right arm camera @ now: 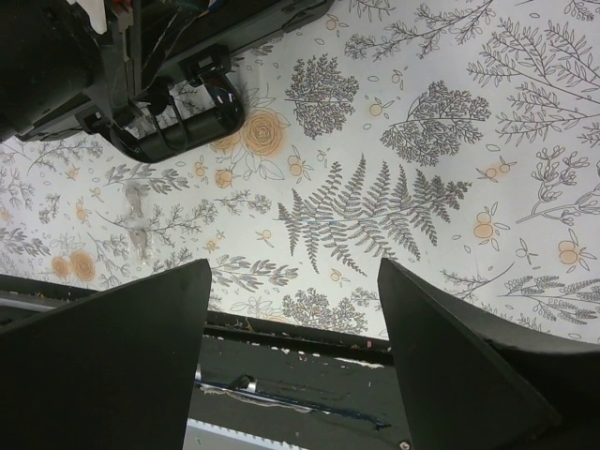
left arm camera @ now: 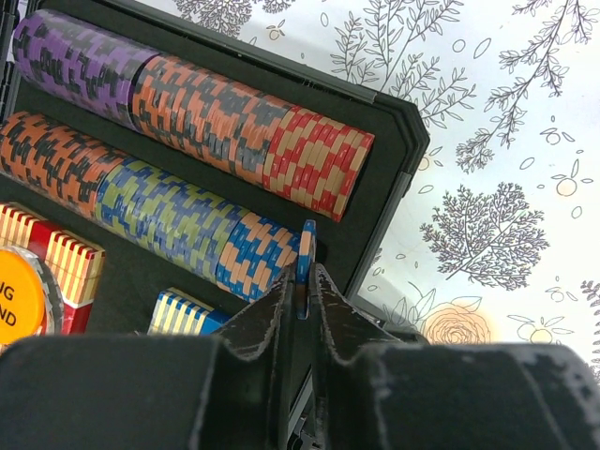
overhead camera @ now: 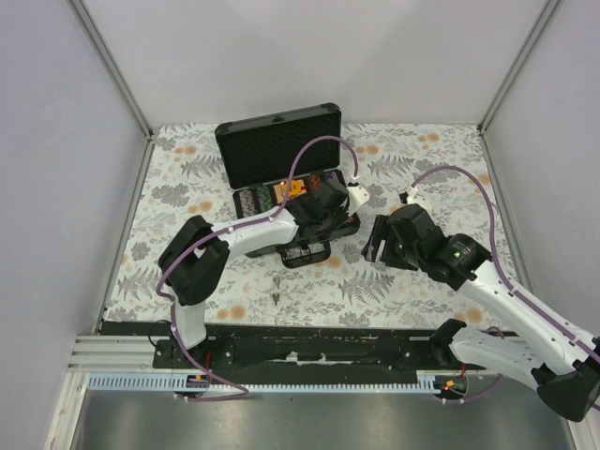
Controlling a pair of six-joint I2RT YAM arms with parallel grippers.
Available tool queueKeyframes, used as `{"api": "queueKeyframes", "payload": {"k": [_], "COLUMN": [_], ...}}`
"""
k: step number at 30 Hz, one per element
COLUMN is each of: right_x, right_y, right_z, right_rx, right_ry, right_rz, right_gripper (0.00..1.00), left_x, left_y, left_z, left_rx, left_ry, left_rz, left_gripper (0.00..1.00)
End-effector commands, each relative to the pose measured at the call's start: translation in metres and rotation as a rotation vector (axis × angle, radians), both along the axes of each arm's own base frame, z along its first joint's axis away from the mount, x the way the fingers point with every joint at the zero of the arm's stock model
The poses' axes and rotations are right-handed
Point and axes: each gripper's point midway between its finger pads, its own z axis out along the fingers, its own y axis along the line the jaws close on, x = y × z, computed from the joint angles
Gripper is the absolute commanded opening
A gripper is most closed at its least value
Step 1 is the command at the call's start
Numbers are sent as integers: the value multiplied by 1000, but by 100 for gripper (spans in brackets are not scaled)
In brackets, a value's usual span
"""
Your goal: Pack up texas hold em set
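The black case (overhead camera: 277, 141) of the texas hold em set lies open at mid-table, lid propped up at the back. In the left wrist view two rows of striped poker chips (left arm camera: 206, 112) fill its foam slots. A red deck (left arm camera: 56, 258), a blue deck (left arm camera: 183, 314) and an orange round button (left arm camera: 17, 295) sit below them. My left gripper (left arm camera: 305, 277) reaches over the case's right end, its fingers pinched on one blue chip (left arm camera: 306, 246) standing on edge at the end of the lower row. My right gripper (overhead camera: 375, 242) hovers open and empty right of the case.
The case handle (right arm camera: 178, 122) juts toward the near edge over the floral tablecloth (right arm camera: 375, 216). The black base rail (right arm camera: 309, 375) runs along the table's near edge under my arm bases. Grey walls enclose the table on three sides.
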Motion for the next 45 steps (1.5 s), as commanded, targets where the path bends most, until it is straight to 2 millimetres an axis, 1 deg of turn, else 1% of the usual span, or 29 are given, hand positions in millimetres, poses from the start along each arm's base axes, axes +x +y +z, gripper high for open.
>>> {"api": "queueKeyframes", "payload": {"k": [1, 4, 11, 15, 18, 21, 23, 26, 28, 29, 30, 31, 32, 34, 35, 38, 39, 41, 45], "right_x": [7, 8, 7, 8, 9, 9, 9, 7, 7, 7, 7, 7, 7, 7, 7, 9, 9, 9, 8], "right_y": [7, 9, 10, 11, 10, 5, 2, 1, 0, 1, 0, 1, 1, 2, 2, 7, 9, 14, 18], "right_z": [6, 6, 8, 13, 22, 31, 35, 35, 34, 33, 30, 29, 27, 22, 20, 13, 11, 7, -4], "right_rx": [39, 43, 49, 59, 64, 65, 62, 53, 48, 44, 41, 36, 30, 18, 12, 15, 19, 33, 41], "right_ry": [-25, -22, -25, -33, -58, -83, -96, -96, -92, -90, -83, -81, -76, -65, -59, -45, -40, -26, 0], "right_rz": [-8, -7, -3, -3, 1, -4, -9, -2, -5, 1, 0, 2, 8, 13, 18, 27, 32, 39, 47], "right_gripper": [80, 79, 80, 80, 80, 81, 82, 82, 82, 82, 83, 83, 84, 84, 84, 85, 84, 84, 84], "left_x": [22, 21, 19, 15, 11, 4, -4, -16, -26, -30, -36, -42, -49, -64, -71, -89, -96, -109, -133], "left_y": [21, 23, 26, 24, 24, 29, 30, 39, 50, 56, 64, 72, 80, 93, 101, 132, 142, 152, 160], "left_z": [5, 7, 18, 40, 57, 70, 83, 90, 94, 91, 94, 92, 95, 95, 93, 86, 78, 63, 25], "left_rx": [79, 80, 54, -14, -68, -128, -192, -268, -327, -358, -393, -409, -446, -488, -499, -507, -492, -472, -427], "left_ry": [-97, -99, -109, -122, -125, -126, -123, -95, -69, -46, -30, -9, 12, 59, 80, 106, 123, 164, 273], "left_rz": [49, 52, 63, 75, 90, 120, 130, 183, 256, 308, 358, 409, 455, 513, 544, 676, 710, 745, 769], "left_gripper": [20, 26, 31, 35, 40, 42, 43, 44, 45, 46, 47, 48, 51, 58, 65, 77, 78, 79, 79]}}
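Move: My left hand is in the case's near right corner, holding the last chip on edge at the slot closing the blue chip row, about 2 cm below my pads. The red-ended row finishes some 5 cm right and 2 cm farther out; the blue card deck is about 6 cm left, level. The case handle is roughly 8 cm back and 5 cm left, the small keys some 15 cm back and 12 cm left. From my right hand, that slot is about 13 cm ahead, 12 cm left. With my left hand staying put over the row, I open the fingers and let go of the chip, then lift about 8 cm clear of the case. I swing left and back, some 14 and 11 cm, towards the small keys in front of the case, opening wide, turning roughly 35 degrees counter-clockwise with the hand's left side dipping, and sink slightly at the end. ##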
